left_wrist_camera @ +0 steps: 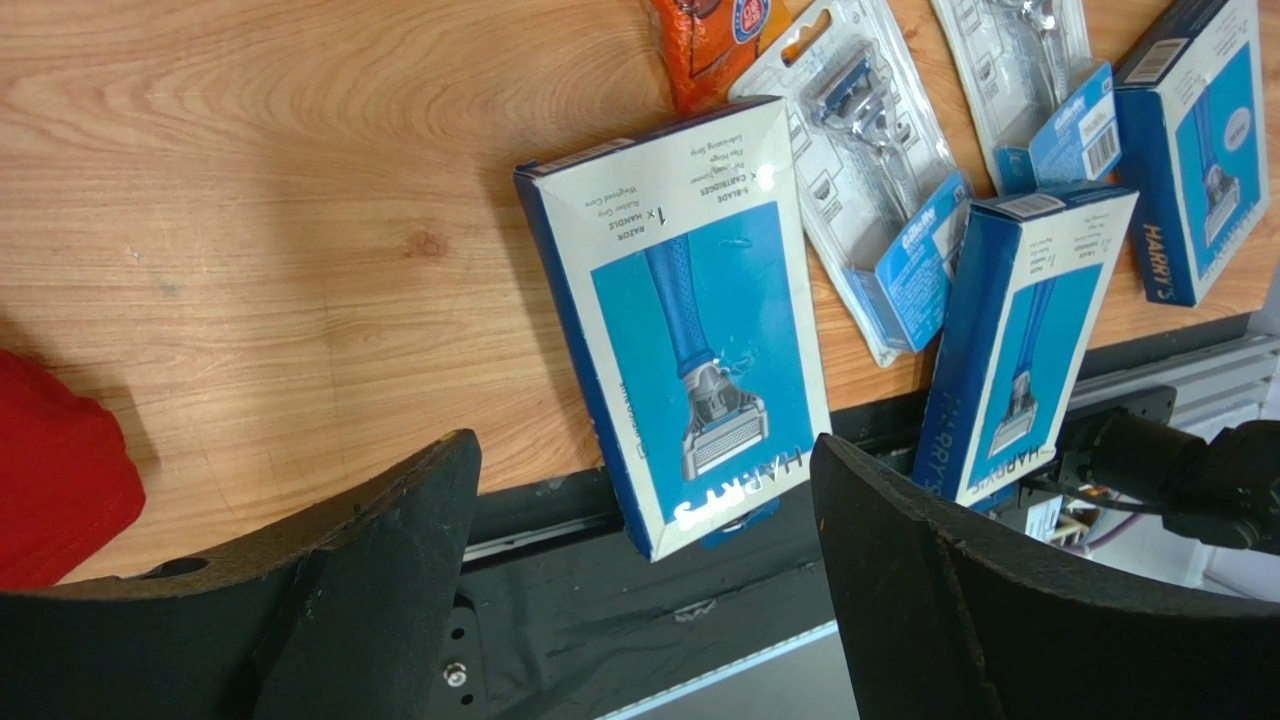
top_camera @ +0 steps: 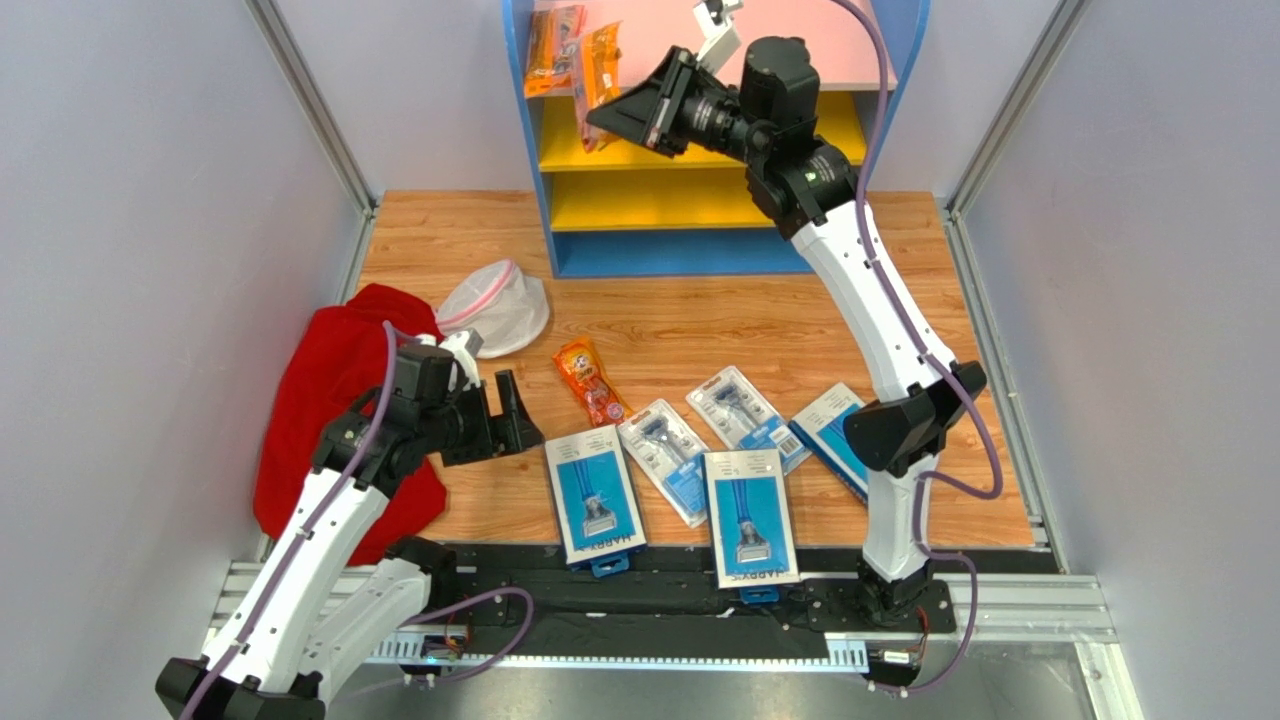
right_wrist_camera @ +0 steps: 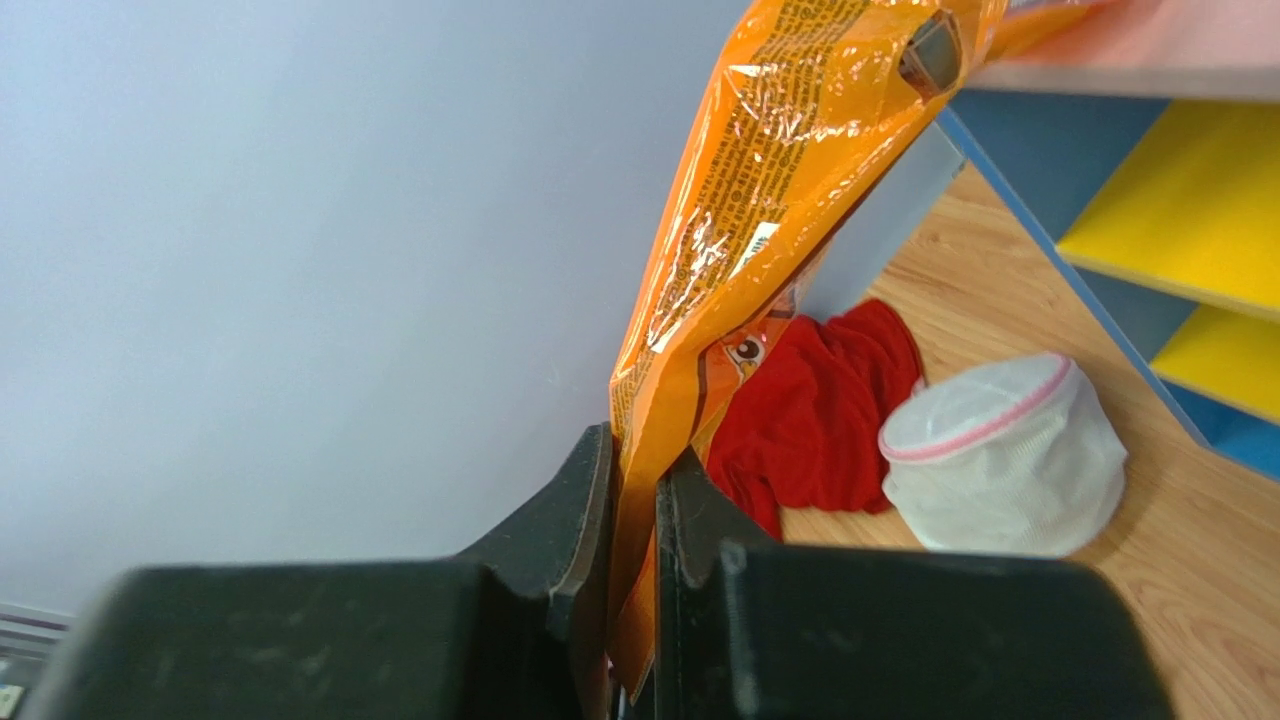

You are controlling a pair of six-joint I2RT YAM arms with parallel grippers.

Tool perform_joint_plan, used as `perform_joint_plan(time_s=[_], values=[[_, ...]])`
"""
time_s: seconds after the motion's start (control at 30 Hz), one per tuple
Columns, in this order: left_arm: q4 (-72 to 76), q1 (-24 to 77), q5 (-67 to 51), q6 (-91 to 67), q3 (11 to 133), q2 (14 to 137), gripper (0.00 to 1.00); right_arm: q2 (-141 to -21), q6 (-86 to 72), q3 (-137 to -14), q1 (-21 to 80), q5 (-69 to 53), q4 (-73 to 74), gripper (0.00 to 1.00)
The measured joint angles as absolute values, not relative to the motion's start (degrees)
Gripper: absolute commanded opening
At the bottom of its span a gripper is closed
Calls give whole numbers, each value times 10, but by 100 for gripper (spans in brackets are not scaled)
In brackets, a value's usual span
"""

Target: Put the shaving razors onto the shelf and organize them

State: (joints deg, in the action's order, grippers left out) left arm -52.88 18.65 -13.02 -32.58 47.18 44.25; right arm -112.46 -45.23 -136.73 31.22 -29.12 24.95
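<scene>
Five shaving razors lie along the table's near edge: three larger blue packs (top_camera: 595, 492) (top_camera: 748, 518) (top_camera: 834, 435) and two paler ones (top_camera: 664, 458) (top_camera: 739, 413). My left gripper (top_camera: 508, 420) is open just left of them and holds nothing. In the left wrist view the nearest blue pack (left_wrist_camera: 684, 323) lies just beyond the open gripper (left_wrist_camera: 643, 450), its near end overhanging the table edge. My right gripper (top_camera: 613, 108) is up at the shelf (top_camera: 676, 248), shut on an orange snack packet (right_wrist_camera: 781, 165) that it holds at the edge of the pink top board (top_camera: 812, 38). Between its fingers (right_wrist_camera: 639, 465) the packet is pinched flat.
Another orange packet (top_camera: 553, 45) lies on the pink top, and one more (top_camera: 589, 383) lies on the table beside the razors. A red cloth (top_camera: 323, 405) and a white mesh bag (top_camera: 496, 305) sit at the left. Grey walls enclose both sides.
</scene>
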Motion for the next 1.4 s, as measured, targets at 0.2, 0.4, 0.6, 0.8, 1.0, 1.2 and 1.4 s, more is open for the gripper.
perform_joint_plan(time_s=[0.2, 0.4, 0.6, 0.8, 1.0, 1.2, 1.4], values=[[-527, 187, -132, -320, 472, 445, 89, -1189, -531, -1422, 284, -310, 203, 0], [-520, 187, -136, -319, 472, 445, 89, -1246, -609, -1439, 262, -309, 178, 0], [-513, 187, -144, -318, 472, 445, 89, -1272, -665, -1450, 234, -298, 153, 0], [-510, 187, -148, -318, 470, 445, 89, -1283, -703, -1467, 217, -296, 127, 0], [-504, 187, -150, -317, 470, 443, 89, -1306, -729, -1472, 220, -305, 110, 2], [-500, 187, -147, -311, 506, 449, 89, -1316, -740, -1472, 220, -311, 97, 5], [-488, 187, -150, -307, 575, 484, 89, -1322, -756, -1472, 221, -317, 80, 6]])
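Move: Right hand, already pinching the orange razor pack: its free place on the pink top shelf is about 23 cm ahead, 2 cm right and 6 cm below. The shelved orange pack lies some 25 cm ahead, 6 cm left; the upper yellow shelf 25 cm ahead, 14 cm right, 20 cm below. Left hand: the orange pack on the table is about 13 cm ahead, 7 cm right, 15 cm below; the nearest blue box 4 cm back, 8 cm right. Carry the pinched pack forward about 13 cm with the right gripper, sinking a few centimetres, towards the pink shelf just right of the shelved pack. Roll the wrist some 20 degrees so that the pack's free far end swings down, fingertips rising, then hold there with the fingers shut. Late on, lift the open, empty left gripper about 7 cm, easing slightly forward. ##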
